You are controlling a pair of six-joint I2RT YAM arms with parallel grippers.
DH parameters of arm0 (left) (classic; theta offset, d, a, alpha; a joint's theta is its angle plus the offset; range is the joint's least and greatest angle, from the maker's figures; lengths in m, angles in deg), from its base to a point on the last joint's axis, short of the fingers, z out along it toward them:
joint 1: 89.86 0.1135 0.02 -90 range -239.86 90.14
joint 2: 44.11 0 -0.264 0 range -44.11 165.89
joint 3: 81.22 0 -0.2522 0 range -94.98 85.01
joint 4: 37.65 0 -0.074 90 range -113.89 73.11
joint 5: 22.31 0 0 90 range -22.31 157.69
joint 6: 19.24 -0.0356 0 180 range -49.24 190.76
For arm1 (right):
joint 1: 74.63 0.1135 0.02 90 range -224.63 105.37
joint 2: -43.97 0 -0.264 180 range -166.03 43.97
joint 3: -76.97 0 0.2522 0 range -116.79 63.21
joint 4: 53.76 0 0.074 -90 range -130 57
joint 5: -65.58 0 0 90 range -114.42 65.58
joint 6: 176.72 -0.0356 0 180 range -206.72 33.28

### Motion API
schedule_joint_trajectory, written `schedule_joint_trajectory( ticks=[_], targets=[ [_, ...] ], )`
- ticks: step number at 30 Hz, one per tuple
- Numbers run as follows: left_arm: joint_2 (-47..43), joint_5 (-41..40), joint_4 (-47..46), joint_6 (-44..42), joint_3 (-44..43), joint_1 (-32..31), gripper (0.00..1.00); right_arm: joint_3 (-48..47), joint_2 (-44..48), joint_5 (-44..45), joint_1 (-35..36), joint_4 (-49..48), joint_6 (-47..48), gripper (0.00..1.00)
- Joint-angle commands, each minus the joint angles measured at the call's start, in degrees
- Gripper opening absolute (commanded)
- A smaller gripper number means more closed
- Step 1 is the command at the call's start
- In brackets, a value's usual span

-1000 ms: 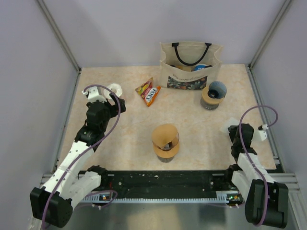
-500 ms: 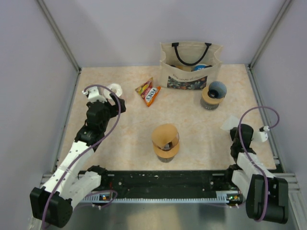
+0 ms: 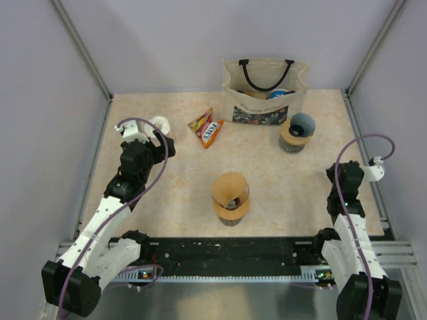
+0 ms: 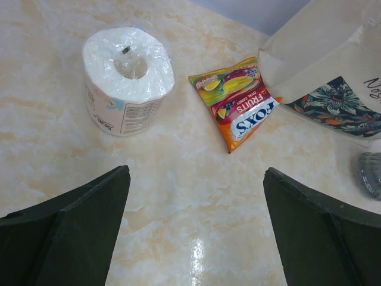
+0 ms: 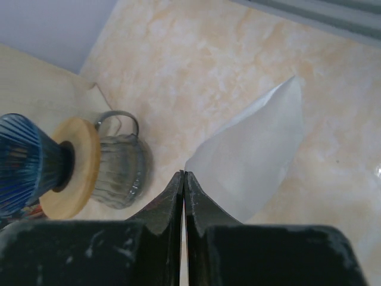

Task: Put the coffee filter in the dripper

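The white coffee filter point(image 5: 256, 161) fans out to the right of my right gripper point(image 5: 184, 173), whose jaws are shut on its pointed corner. In the top view the right gripper point(image 3: 343, 175) is near the table's right edge and the arm hides the filter. The dripper point(image 5: 24, 161) is blue and ribbed, on a wooden collar over a glass carafe point(image 5: 119, 170), to the left of the fingertips. From above, the dripper point(image 3: 298, 128) stands at the back right. My left gripper point(image 4: 196, 173) hangs open over bare table, holding nothing.
A toilet roll point(image 4: 127, 77) and a candy packet point(image 4: 241, 101) lie ahead of the left gripper point(image 3: 160, 143). A cloth tote bag point(image 3: 265, 90) stands at the back. A tan cone-shaped stand point(image 3: 230, 197) sits mid-table. Metal rails edge both sides.
The right gripper has closed on the filter's corner and risen toward the right; the filter no longer shows on the table from above. The left arm has not moved.
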Motion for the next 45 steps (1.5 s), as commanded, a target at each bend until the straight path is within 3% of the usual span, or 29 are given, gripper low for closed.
schedule_joint_trajectory(
  ticks=[1,5,11,15,17,21,24,27,29,32,37,40,45],
  targets=[
    [-0.4,2.3,-1.9,-0.8,-1.1,0.0,0.99,-9.2,1.7,-5.9,-0.4,5.5,12.6,0.00],
    [-0.4,6.1,-1.7,-1.3,-2.0,0.0,0.99,-19.2,0.0,-16.2,-0.4,10.2,20.6,0.00],
    [0.6,12.2,-1.4,-3.2,-4.6,0.0,0.99,-31.4,-3.7,-31.4,-0.4,15.0,20.2,0.00],
    [2.6,22.1,-0.6,-5.2,-8.5,-0.1,0.99,-37.3,-6.8,-44.9,0.2,16.7,21.0,0.00],
    [4.5,26.5,-0.3,-6.4,-11.4,-0.8,0.99,-38.9,-8.0,-47.3,3.1,16.9,22.5,0.00],
    [9.7,28.9,1.5,-8.3,-17.1,-3.5,0.99,-42.5,-10.0,-52.3,15.1,21.5,37.9,0.00],
    [12.0,34.5,1.8,-8.2,-20.6,-3.6,0.99,-43.9,-11.9,-58.2,19.6,22.4,48.2,0.00],
    [13.3,38.9,1.2,-7.4,-23.3,-3.6,0.99,-47.1,-15.2,-54.9,24.1,21.8,58.2,0.00],
    [13.4,38.5,1.4,-6.3,-24.7,-3.6,0.99,-52.8,-20.0,-52.3,27.7,29.2,66.9,0.00],
    [13.2,38.0,2.6,-5.4,-26.9,-3.6,0.99,-55.7,-24.1,-51.6,33.9,37.1,87.0,0.00],
    [15.2,41.2,3.9,-5.1,-29.5,-3.6,0.99,-57.4,-25.8,-56.9,35.5,41.7,109.1,0.00],
    [17.4,42.5,4.4,-6.1,-31.2,-3.6,0.99,-60.0,-26.1,-61.3,36.1,46.2,117.7,0.00],
    [23.6,51.8,6.4,-7.2,-37.0,-3.9,0.99,-62.5,-27.8,-59.6,38.9,49.1,122.5,0.00]
  ],
)
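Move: The coffee filter is already pinched in my right hand. From that hand the blue dripper on its server stands about 13 cm ahead, 14 cm left and 5 cm higher; the tote bag is some 26 cm ahead and 26 cm left, and the brown-filter dripper 15 cm back and 37 cm left. From my empty left hand the filter is about 57 cm right, 2 cm back and 11 cm lower, and the snack bag 17 cm ahead, 11 cm right, 19 cm below. I lift the filter nearly 20 cm with my right hand, then swing it about 30 cm left, passing on the near side of the blue dripper, wrist turning strongly counter-clockwise and rolling until the closed fingers point left. My wide-open left hand comes to meet it, 15 cm right and 13 cm up, turning some 45 degrees clockwise. ##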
